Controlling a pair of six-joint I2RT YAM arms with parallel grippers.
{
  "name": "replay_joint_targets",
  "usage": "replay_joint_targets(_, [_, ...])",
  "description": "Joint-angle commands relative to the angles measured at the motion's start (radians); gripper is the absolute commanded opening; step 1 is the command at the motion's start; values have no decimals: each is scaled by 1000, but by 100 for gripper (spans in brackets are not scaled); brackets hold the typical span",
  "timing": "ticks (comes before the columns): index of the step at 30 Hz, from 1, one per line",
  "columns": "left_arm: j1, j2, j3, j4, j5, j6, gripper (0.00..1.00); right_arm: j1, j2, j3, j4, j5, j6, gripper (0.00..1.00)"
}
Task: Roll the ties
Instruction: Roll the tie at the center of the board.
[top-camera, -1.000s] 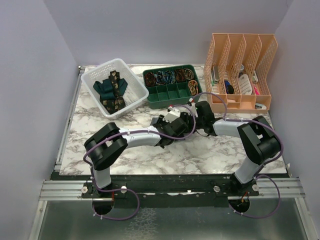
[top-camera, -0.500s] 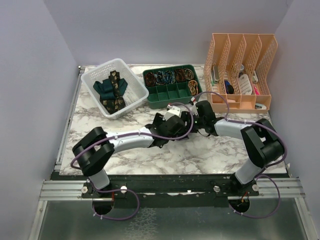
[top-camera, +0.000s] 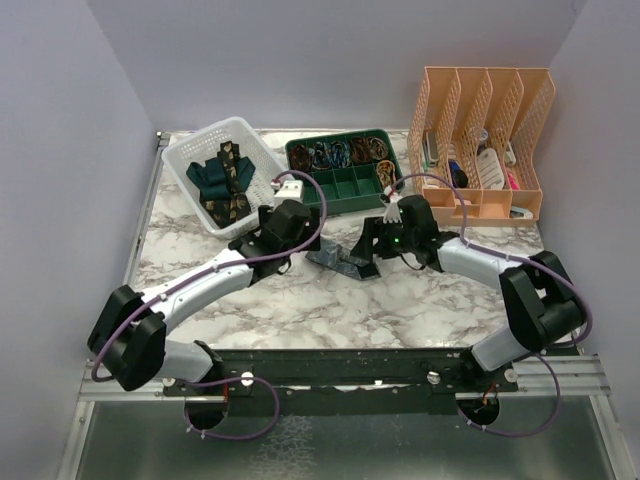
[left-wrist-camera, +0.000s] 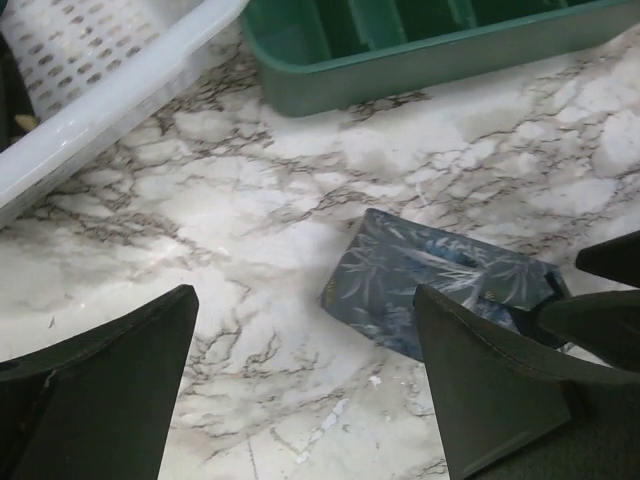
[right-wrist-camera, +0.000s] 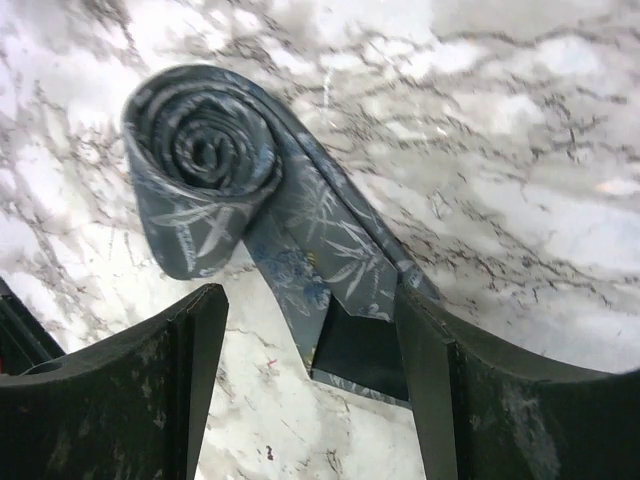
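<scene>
A blue-grey patterned tie (top-camera: 335, 258) lies on the marble table, rolled into a coil (right-wrist-camera: 205, 165) with a short tail (right-wrist-camera: 340, 255) trailing out. My right gripper (top-camera: 364, 248) is open, and the tail's wide end lies between its fingers (right-wrist-camera: 310, 330), close to the right one. My left gripper (top-camera: 275, 236) is open to the left of the tie (left-wrist-camera: 440, 285), apart from it, with bare table between its fingers (left-wrist-camera: 300, 340). A teal tie (top-camera: 205, 178) and a black-and-gold tie (top-camera: 233, 172) lie in the white basket (top-camera: 262, 140).
A green compartment tray (top-camera: 340, 205) holding small rolled items stands behind the tie, its front wall (left-wrist-camera: 420, 65) near my left gripper. The basket's rim (left-wrist-camera: 110, 100) is close on the left. An orange file rack (top-camera: 480, 200) stands at the back right.
My left gripper opened wide and drew back to the left, away from the tie. My right gripper opened wider. The tie now lies uncovered on the table.
</scene>
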Motion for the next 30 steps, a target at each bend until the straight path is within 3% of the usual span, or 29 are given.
replay_joint_targets(1, [81,-45,-64,-13,113,-57,90,8,-37,55,58,-92,-84,73])
replay_joint_targets(3, [130,-47,-76,-29,158,-80,91,37,-32,66,95,-88,-130,77])
replay_joint_targets(5, [172,-61,-96,-24,198,-93,91,75,-31,30,206,-90,-225,99])
replay_joint_targets(6, [193,-66,-111,-13,230,-96,91,99,-34,11,264,-75,-278,100])
replay_joint_targets(9, [247,-69,-128,-5,301,-102,92,157,-25,6,336,-28,-413,100])
replay_joint_targets(18, [314,-89,-161,0,338,-93,92,267,114,82,332,87,-644,100])
replay_joint_targets(30, [345,-102,-177,-8,345,-77,92,314,236,148,294,190,-712,100])
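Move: The rolled part of the tie lies about 9 cm to the right hand's left, roughly level with it in reach and some 3 cm lower. The unrolled tail is about 4 cm back from that hand, straight below by 5 cm. The green box is centred about 18 cm ahead of the right hand and 5 cm to its left. From the left hand, the roll lies around 6 cm to the right, level in reach and 11 cm down. With no contact to begin with, the right hand swings some 11 cm left to the tie's roll, rising about 5 cm and then sinking 4. It opens its fingers fully and rolls the wrist about 50 degrees counter-clockwise, to finish above the roll with a finger to either side. The left hand, still open, clears sideways to its left and sinks, tipping slightly more downward. ##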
